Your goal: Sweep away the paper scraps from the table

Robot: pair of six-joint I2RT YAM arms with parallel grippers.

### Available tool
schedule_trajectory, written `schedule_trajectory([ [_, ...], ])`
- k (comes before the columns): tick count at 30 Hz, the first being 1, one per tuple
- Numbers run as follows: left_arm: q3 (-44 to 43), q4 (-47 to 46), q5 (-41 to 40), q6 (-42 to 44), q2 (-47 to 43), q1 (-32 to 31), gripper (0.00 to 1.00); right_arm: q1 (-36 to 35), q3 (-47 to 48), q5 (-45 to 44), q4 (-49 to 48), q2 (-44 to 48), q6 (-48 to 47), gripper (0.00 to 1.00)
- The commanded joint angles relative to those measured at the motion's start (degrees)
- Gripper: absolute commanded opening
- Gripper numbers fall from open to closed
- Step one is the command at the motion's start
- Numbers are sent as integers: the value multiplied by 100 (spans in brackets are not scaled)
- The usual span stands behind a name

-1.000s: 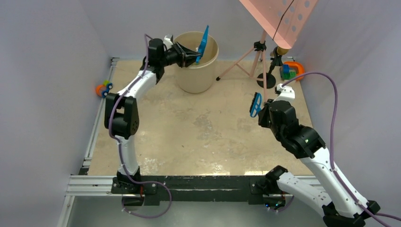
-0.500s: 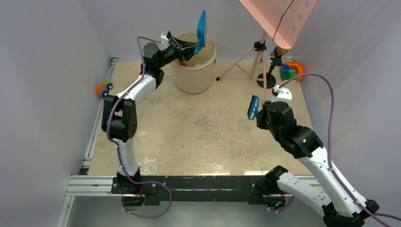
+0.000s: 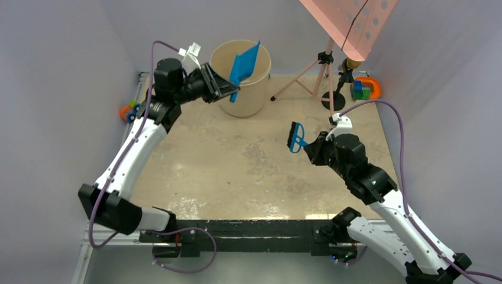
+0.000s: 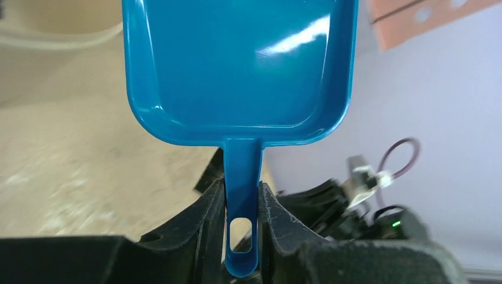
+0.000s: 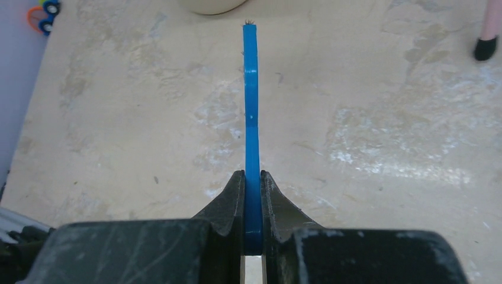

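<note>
My left gripper point(image 3: 227, 92) point(image 4: 243, 189) is shut on the thin handle of a blue dustpan point(image 3: 243, 65) point(image 4: 237, 65). It holds the pan tilted in the air over the near rim of the beige bucket point(image 3: 256, 89). The pan's inside shows bare. Over the right middle of the table point(image 3: 237, 165), my right gripper point(image 3: 309, 148) point(image 5: 252, 177) is shut on the handle of a small blue brush point(image 3: 295, 137) point(image 5: 251, 100), seen edge-on in the right wrist view. No paper scraps show on the table; the bucket's inside is partly hidden by the pan.
A pink tripod point(image 3: 322, 74) carrying a pink perforated board stands at the back right, with a black disc foot point(image 3: 333, 100) beside it. Toy blocks with an orange ring point(image 3: 364, 89) sit in the back right corner. An orange-blue toy car point(image 3: 129, 110) point(image 5: 42, 13) lies by the left rail.
The left arm has moved up and toward the near side, turning the dustpan from edge-on to face-on over the bucket's rim. The right gripper has carried the brush left, toward the table's middle.
</note>
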State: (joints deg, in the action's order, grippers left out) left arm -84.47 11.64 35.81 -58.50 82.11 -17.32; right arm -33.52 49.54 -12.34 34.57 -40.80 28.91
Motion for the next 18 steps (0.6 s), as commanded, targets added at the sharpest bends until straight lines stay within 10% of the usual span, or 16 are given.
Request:
schedule_trajectory([
  [1,957,2138,-1619,2632,-797,-443,0,2,-495,941,-1325,226,114,0],
  [18,3932,1151,-4573,2554,-1070,-1978,0,3,-3142,1275,-3925,911,2262,0],
])
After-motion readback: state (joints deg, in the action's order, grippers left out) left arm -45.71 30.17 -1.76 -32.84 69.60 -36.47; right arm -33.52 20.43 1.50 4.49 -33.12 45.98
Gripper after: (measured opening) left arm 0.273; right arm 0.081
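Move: The left gripper holds the empty dustpan; the bare table spot it is bound for lies about 13 cm back, 6 cm left and 38 cm below. The bin's middle stands roughly 14 cm ahead and 1 cm right, some 25 cm lower; the brush head is about 7 cm back, 18 cm right and 19 cm lower. From the right gripper, its own bare table spot is about 1 cm back, 6 cm left, 23 cm down; the nearest tripod foot is 17 cm ahead, 12 cm right, 24 cm down. Bring the left gripper away from the bin with the dustpan still pinched by its handle: draw back and then chiefly down, about 30 cm in all towards the bare table, easing a little left and swinging the fingers steeply downward. Meanwhile carry the held brush left, then down some 8 cm with the right gripper, its left side rolling up. Keep both grips shut. ##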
